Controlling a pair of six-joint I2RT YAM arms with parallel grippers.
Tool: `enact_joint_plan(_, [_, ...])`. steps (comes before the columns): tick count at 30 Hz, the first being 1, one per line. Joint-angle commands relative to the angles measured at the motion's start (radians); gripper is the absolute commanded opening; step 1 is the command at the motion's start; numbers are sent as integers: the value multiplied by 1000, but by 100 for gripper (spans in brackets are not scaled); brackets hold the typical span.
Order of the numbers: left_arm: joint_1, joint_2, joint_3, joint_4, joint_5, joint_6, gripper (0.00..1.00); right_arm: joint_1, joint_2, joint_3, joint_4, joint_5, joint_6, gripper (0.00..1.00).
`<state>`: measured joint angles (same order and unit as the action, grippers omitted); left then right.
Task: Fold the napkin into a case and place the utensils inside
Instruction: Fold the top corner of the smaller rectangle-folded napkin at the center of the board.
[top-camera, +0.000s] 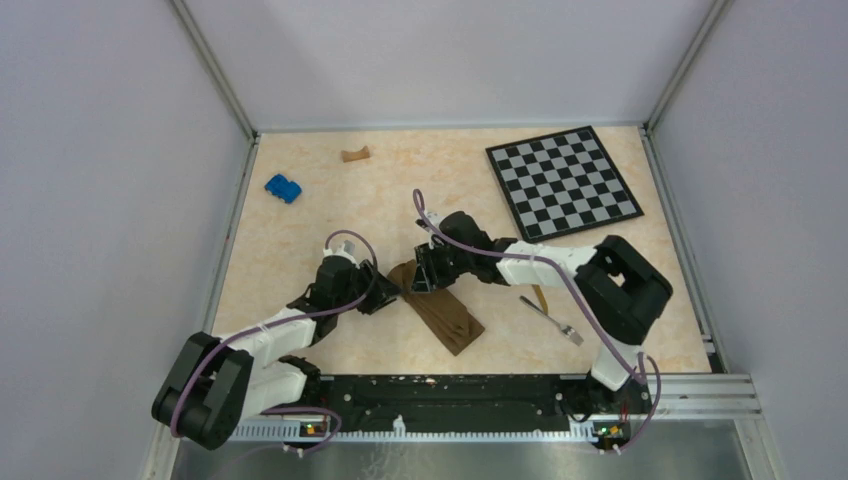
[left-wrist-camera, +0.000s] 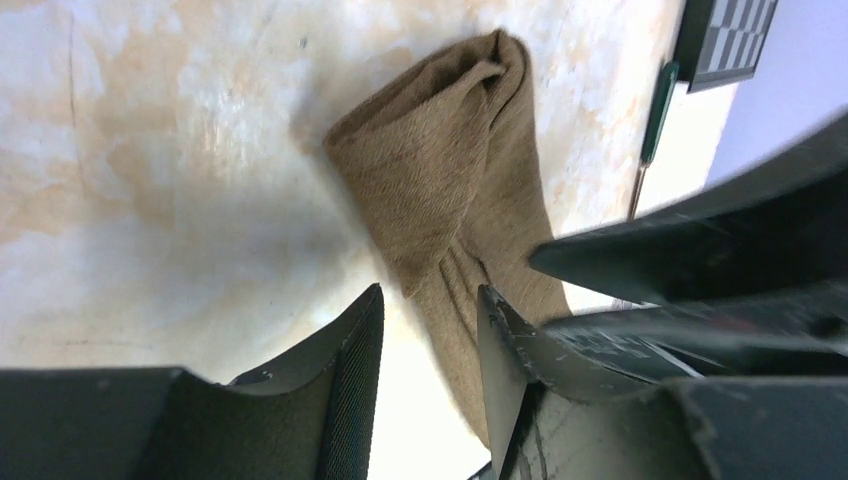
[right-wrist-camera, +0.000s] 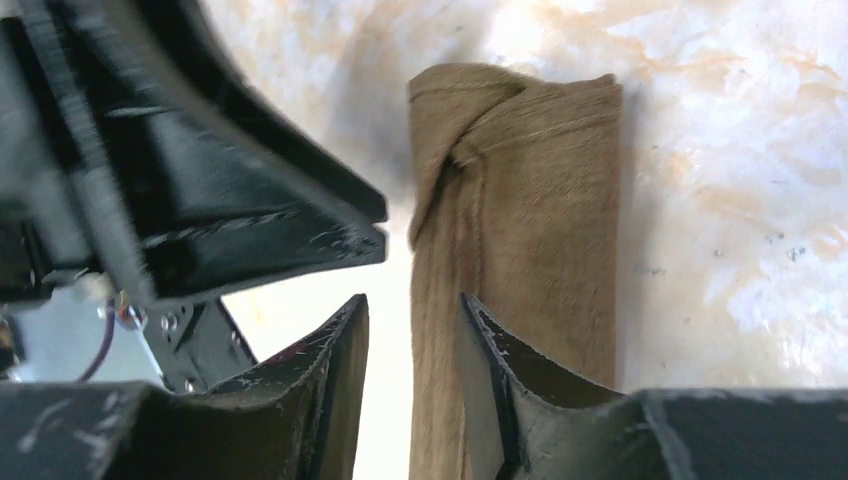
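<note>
The napkin (top-camera: 447, 318) lies folded as a narrow dark-brown strip, the case, running diagonally in front of the arms; its far end is bunched and twisted (left-wrist-camera: 450, 170) (right-wrist-camera: 520, 180). My left gripper (top-camera: 392, 293) (left-wrist-camera: 430, 300) and right gripper (top-camera: 422, 278) (right-wrist-camera: 412, 300) meet over that far end, both open, with the cloth's edge lying below the gaps and nothing pinched. The silver fork (top-camera: 556, 324) and the green-handled knife (top-camera: 541, 298) lie on the table right of the strip, under the right arm. The knife's handle (left-wrist-camera: 659, 105) shows past the cloth in the left wrist view.
A checkerboard (top-camera: 563, 182) lies at the back right. A blue block (top-camera: 283, 187) sits at the back left and a small tan piece (top-camera: 355, 154) near the back wall. Walls close in the table on three sides; a black rail (top-camera: 450, 392) runs along the near edge.
</note>
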<state>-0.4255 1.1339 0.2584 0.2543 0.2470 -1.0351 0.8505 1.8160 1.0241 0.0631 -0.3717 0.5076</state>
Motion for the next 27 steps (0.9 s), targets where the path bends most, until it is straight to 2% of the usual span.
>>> enact_joint_plan(1, [4,-16,3,-71,106,-23,45,53,-172,-41,-115,41,-193,39])
enact_joint_plan(5, [-16,20,-55,73,194,-120,45,118,-207,-81,-146,182,-322,40])
enact_joint_plan(8, [-49,52,-58,131,191,-161,42,170,-215,-105,-133,294,-375,39])
enact_joint_plan(23, [-88,228,-53,256,151,-232,25,295,-148,-117,-126,589,-421,37])
enact_joint_plan(27, [-96,256,-46,268,147,-227,23,296,-131,-116,-123,629,-413,28])
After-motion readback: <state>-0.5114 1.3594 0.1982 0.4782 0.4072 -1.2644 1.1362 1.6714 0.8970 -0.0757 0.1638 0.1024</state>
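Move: The left hand is making for the pleated left edge of the napkin just below the flap of the folded top corner, about 4 cm back, 5 cm to its right and 3 cm down; the flap's middle is some 3 cm ahead and 2 cm right. From the right hand, the pleats it goes for lie roughly 5 cm back, 4 cm right and 4 cm down, the flap 1 cm ahead and 3 cm left, the strip's near end some 11 cm back and 10 cm right. Back and to the right, both hands shift down the folded strip from the corner flap to the pleats. The left travels about 5 cm and then sinks to the pleated edge, its fingers narrowing. The right lifts over as it draws back, then comes down with a turn of some 40 degrees, fingers steeper and still a third open, their tips close over the pleats. ##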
